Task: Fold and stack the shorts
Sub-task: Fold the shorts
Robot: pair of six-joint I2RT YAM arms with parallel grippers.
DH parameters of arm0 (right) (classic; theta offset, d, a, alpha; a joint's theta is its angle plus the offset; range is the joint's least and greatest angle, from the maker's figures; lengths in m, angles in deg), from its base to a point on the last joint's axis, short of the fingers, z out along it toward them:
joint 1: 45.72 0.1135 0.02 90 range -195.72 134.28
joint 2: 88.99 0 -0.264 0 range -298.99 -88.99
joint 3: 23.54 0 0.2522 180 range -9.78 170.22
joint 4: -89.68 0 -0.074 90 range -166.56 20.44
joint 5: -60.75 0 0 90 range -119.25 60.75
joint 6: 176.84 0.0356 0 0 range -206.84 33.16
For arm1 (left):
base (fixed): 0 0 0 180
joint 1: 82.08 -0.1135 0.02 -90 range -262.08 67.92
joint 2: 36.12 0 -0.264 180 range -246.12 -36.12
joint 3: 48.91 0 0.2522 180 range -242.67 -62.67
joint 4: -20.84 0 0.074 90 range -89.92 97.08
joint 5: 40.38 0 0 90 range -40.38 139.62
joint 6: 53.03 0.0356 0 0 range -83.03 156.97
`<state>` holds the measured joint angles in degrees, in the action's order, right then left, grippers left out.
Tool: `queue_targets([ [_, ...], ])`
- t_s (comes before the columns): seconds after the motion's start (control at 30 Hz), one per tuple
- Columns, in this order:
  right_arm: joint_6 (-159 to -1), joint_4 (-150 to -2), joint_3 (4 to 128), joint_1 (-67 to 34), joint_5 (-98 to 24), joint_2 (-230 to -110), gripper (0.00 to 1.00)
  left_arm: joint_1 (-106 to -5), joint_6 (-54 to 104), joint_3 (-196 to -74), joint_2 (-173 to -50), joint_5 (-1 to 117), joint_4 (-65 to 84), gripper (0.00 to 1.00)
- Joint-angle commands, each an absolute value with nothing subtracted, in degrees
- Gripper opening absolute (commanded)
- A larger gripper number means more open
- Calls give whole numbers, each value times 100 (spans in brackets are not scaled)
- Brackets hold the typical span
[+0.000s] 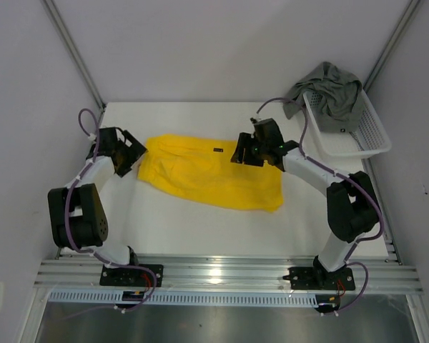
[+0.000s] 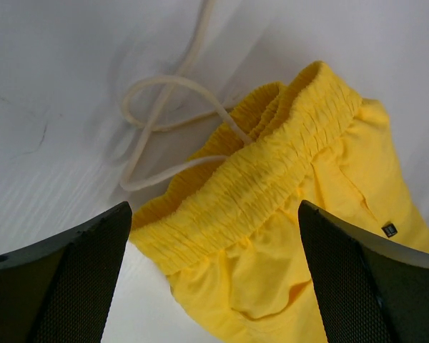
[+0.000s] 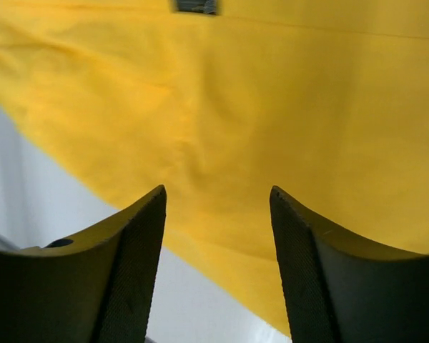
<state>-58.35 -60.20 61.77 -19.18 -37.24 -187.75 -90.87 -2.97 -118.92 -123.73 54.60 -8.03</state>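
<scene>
The yellow shorts (image 1: 207,171) lie spread flat across the middle of the table, with a small dark logo (image 1: 218,149) near the far edge. The grey-green shorts (image 1: 330,87) are bunched over the back rim of the white basket (image 1: 368,139). My left gripper (image 1: 134,154) is open at the yellow pair's left end. In the left wrist view the elastic waistband (image 2: 272,171) and pale drawstring (image 2: 157,121) lie between and beyond the left gripper (image 2: 214,268). My right gripper (image 1: 242,153) hovers open over the far right part; in its own view the right gripper (image 3: 218,196) holds nothing above the yellow cloth (image 3: 272,107).
The mesh basket stands at the back right corner against the wall. White enclosure walls close in the left, back and right sides. An aluminium rail (image 1: 222,271) with both arm bases runs along the near edge.
</scene>
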Motion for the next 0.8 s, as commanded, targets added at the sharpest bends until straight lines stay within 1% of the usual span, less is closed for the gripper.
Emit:
queue_targets([
  [0.0, -5705, -6485, 6572, -1549, -4445, -19023, 59, -9130, 15, -12383, -12716, 5692, -206, 99],
  [0.07, -5582, -6714, 6756, -1348, -4726, -19384, 57, -9148, 58, -12602, -12892, 5779, -57, 99],
  [0.23, -5230, -7312, 7064, -1066, -5202, -20217, 59, -9148, 33, -13051, -13525, 6025, 347, 99],
  [0.37, -5133, -7419, 7266, -969, -5272, -20762, 56, -9157, 67, -13113, -13824, 6262, 786, 99],
  [0.47, -5133, -7383, 7293, -951, -5281, -21080, 49, -9148, 50, -13254, -14097, 6490, 937, 99],
  [0.57, -5211, -7225, 7153, -951, -5176, -21160, 40, -9157, -20, -13175, -14194, 6579, 1059, 99],
  [0.7, -5378, -7094, 6609, -1039, -5017, -20863, 35, -9095, -100, -12754, -13949, 6580, 1104, 99],
  [0.77, -5458, -7093, 6152, -1214, -4991, -20686, 34, -9034, -134, -12448, -13564, 6536, 1139, 99],
])
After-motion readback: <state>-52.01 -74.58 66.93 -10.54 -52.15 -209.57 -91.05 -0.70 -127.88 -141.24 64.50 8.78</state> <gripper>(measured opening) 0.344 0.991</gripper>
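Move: The middle of the yellow shorts lies beneath the right hand's way: its landing patch is some 12 cm left, 3 cm back and 10 cm below that hand. The black label is about 13 cm ahead and 12 cm left of that hand. From the left hand, the waistband end's middle is roughly 11 cm ahead, 4 cm right and 8 cm below, with the pale drawstring some 9 cm straight ahead. Over the shorts' middle the right hand sweeps about 12 cm left, rising briefly, then sinks some 9 cm to come down at the cloth, drifting slightly back, turning counter-clockwise and tipping down while its fingers partly close. Towards the waistband the wide-open left hand reaches roughly 9 cm forward, tilting up and turning slightly clockwise, staying above the cloth. ##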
